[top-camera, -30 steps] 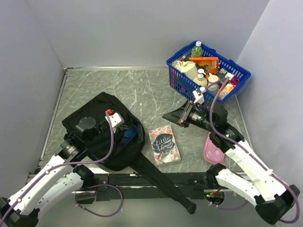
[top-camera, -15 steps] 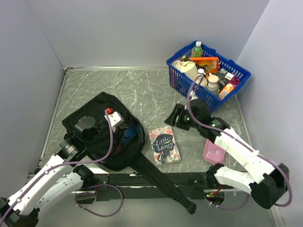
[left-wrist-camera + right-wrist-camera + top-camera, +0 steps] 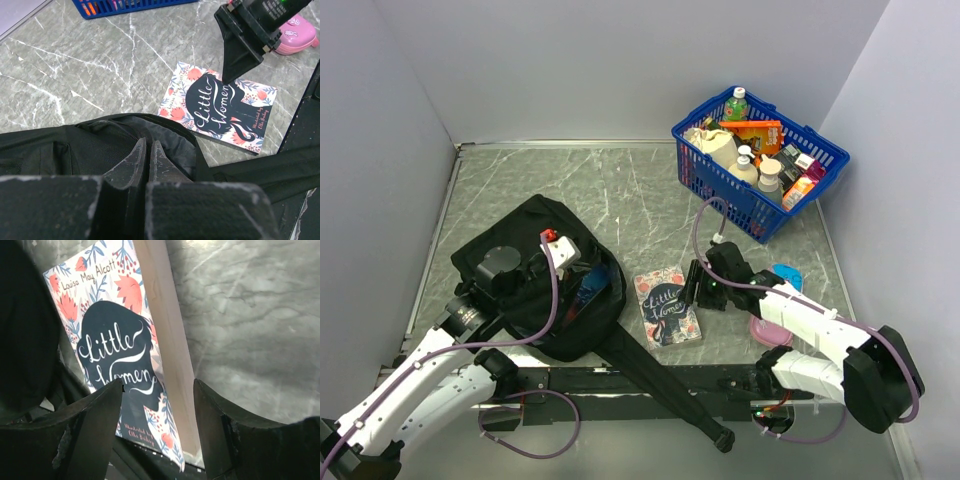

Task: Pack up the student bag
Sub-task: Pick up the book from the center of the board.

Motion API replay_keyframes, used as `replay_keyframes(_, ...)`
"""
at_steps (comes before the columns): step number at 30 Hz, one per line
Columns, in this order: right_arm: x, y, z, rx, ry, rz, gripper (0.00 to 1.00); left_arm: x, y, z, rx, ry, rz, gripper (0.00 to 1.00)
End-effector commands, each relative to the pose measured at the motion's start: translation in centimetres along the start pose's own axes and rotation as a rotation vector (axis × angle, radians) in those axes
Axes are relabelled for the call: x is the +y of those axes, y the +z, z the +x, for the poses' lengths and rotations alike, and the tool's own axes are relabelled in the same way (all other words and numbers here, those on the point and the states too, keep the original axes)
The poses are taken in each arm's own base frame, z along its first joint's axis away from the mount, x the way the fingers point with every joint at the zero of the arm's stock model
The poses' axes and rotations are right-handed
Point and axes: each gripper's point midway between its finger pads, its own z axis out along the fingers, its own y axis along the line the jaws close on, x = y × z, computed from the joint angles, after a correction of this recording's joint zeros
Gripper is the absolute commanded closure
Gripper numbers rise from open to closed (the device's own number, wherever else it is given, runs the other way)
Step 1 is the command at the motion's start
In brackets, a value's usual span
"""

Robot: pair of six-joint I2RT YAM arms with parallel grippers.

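Observation:
The student bag (image 3: 510, 285) lies at the near left, a black backpack with its mouth open and blue things inside. My left gripper (image 3: 146, 142) is shut, its tips pinching the rim of the bag's opening (image 3: 125, 125). To the right of the bag, a "Little Women" book (image 3: 668, 306) lies flat on the table. My right gripper (image 3: 157, 410) is open just above the book (image 3: 110, 340), its fingers on either side of the book's pale page edge. From the left wrist, the right gripper (image 3: 240, 55) hangs over the book's far end (image 3: 220, 107).
A blue mesh basket (image 3: 718, 180) full of bottles and packets stands at the back right. A pink case (image 3: 770, 328) and a small blue item (image 3: 786, 272) lie by the right arm. A long bag strap (image 3: 660, 385) runs toward the near edge.
My right gripper has swung from beside the basket down to the book, and its jaws have opened. The left arm and the bag have stayed put.

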Motion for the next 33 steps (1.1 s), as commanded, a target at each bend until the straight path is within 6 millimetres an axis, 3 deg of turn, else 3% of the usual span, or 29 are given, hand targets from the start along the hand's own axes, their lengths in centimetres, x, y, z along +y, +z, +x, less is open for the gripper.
replay_keyframes(1,1.5,0.8,-0.1,-0.016,0.016,-0.103,0.35,-0.7,-0.4,-3.3,-0.109,0.021,0.038,0.99)
replay_keyframes(7,2.5,1.9,0.8,0.038,0.027,-0.175,0.42,-0.7,-0.4,-3.2,-0.109,0.019,0.04,0.99)
replay_keyframes(17,6.5,-1.3,-0.9,-0.009,0.077,-0.336,0.49,-0.7,-0.4,-3.4,-0.114,0.024,0.044,0.99)
replay_keyframes(24,6.8,-0.6,0.5,0.047,0.115,-0.378,0.56,-0.7,-0.5,-3.3,-0.111,0.028,0.041,0.99)
replay_keyframes(29,7.7,-1.1,0.2,0.045,0.118,-0.422,0.6,-0.7,-0.5,-3.3,-0.112,0.03,0.04,0.99)
replay_keyframes(33,6.4,0.1,0.7,0.08,0.101,-0.34,0.61,-0.8,-0.5,-3.5,-0.12,0.027,0.046,0.99)
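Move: The Little Women book lies just left of the right hand, its middle about 8 cm to the left, 2 cm back and 3 cm below, with its page edge under the gap between the open fingers. The black bag's mouth is some 29 cm to the right hand's left and 3 cm ahead; the pink case is about 20 cm to its right and 5 cm back. From the left hand, the book is roughly 20 cm right, 11 cm back and 18 cm down. The book's right-hand page edge is taken between the right fingers: the hand first dips about 2 cm, then rises past its starting height while travelling about 5 cm left across the book. It rolls some 20 degrees, left side up, as the fingers narrow without shutting, one outside the cover and the other in among the pages. ##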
